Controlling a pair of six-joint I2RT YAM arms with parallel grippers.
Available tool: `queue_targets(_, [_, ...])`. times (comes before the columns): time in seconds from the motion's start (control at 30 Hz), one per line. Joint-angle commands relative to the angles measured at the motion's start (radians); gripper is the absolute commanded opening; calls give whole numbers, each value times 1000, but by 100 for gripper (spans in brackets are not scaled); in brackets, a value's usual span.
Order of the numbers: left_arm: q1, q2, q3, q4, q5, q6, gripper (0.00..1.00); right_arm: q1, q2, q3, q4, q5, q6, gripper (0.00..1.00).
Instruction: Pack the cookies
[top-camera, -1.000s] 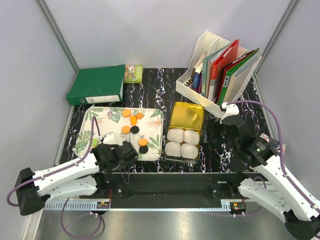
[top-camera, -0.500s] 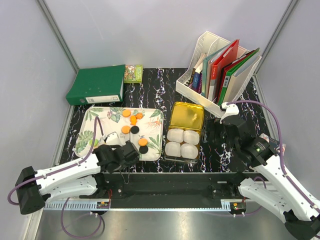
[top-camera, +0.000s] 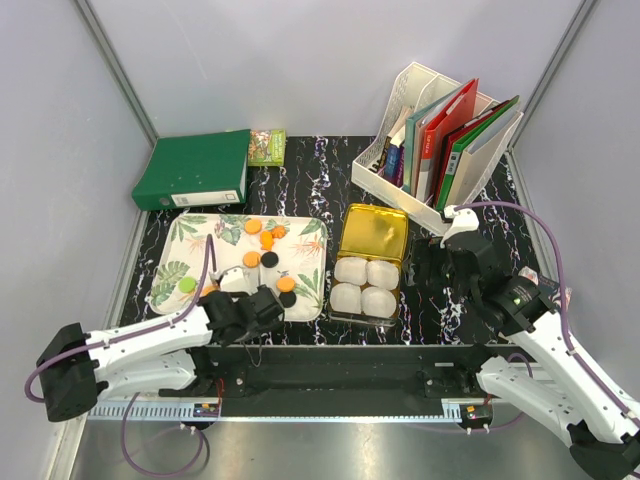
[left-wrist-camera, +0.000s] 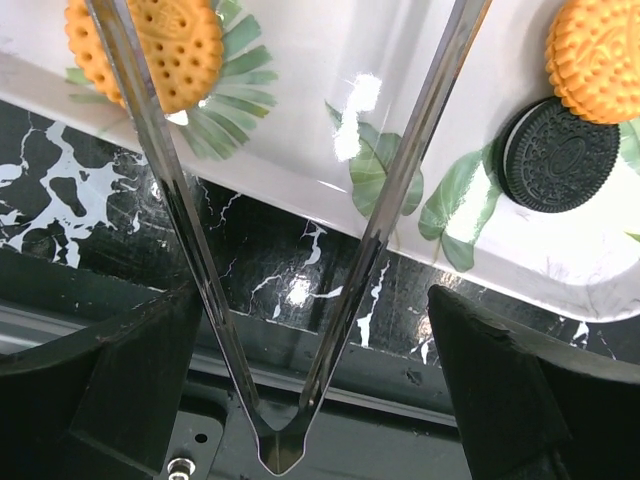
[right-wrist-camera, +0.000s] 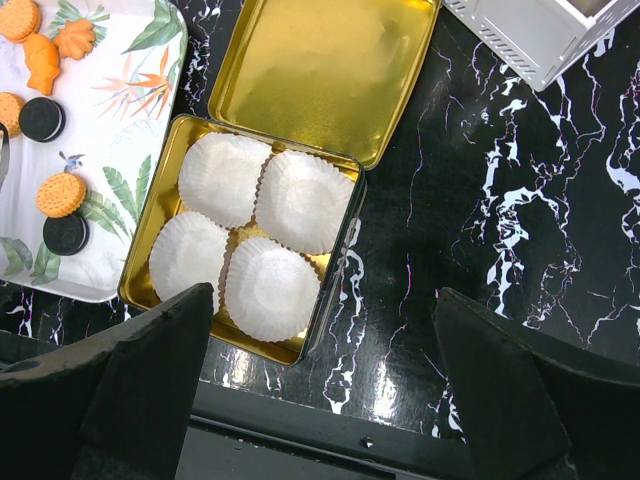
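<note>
The cookies (top-camera: 251, 259), orange and black discs, lie on a leaf-printed tray (top-camera: 195, 235). My left gripper (top-camera: 255, 305) hovers at the tray's near edge and stands open. In the left wrist view, metal tongs (left-wrist-camera: 175, 200) sit between my fingers (left-wrist-camera: 110, 380). One tong arm is against the left finger, with a gap at the right. An orange cookie (left-wrist-camera: 150, 40) and a black one (left-wrist-camera: 560, 150) lie on the tray (left-wrist-camera: 300, 90). My right gripper (top-camera: 437, 268) is open right of the gold tin (top-camera: 372, 232). The tin (right-wrist-camera: 320, 70) holds white paper cups (right-wrist-camera: 300, 200).
A green disc (top-camera: 186, 285) sits at the tray's left. At the back are a green binder (top-camera: 193, 168), a small packet (top-camera: 266, 146) and a white file rack (top-camera: 440, 140) with folders. The black base rail (top-camera: 330, 355) runs along the near edge.
My left gripper has come down a little at the tray's near edge. The right arm has not moved.
</note>
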Motion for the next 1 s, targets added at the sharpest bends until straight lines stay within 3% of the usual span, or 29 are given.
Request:
queue_targets(0.0, [-4,50,-17,47,-33,4,99,-3,-12,0,30,16,4,100])
queue_targets(0.27, [-4,74,-56,70,-42,-48,98,-5,-11,-2,29,16,1,100])
queue_targets(0.6, [-5,51,-66,68,-33,-39,61,-3,4,-3,33,10,-3,100])
queue_targets(0.9, [-17,20,-16,15,-56,-22,44,-3,-5,-8,39,12,-5,100])
queue_targets(0.97, [-24,15,9,-2,-76,-10,33,-3,-6,-9,42,12,-5,100])
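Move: Ahead of the left hand, at the open end of the metal tongs between its fingers, an orange round cookie lies about 16 cm forward, 5 cm left and 4 cm below. At about the same height, a second orange cookie sits some 20 cm forward and 2 cm left of the hand, and a black cookie 20 cm forward and 3 cm right. The first cookie is about 47 cm left, 6 cm forward and 21 cm below the right hand. Sinking about 2.5 cm and edging 1 cm left over the tray's front edge, the left hand lowers the tongs with their prongs reaching towards the orange round cookie. It then stays almost in place while its fingers close from wide open to a bit under half, squeezing the tongs' two arms together. ##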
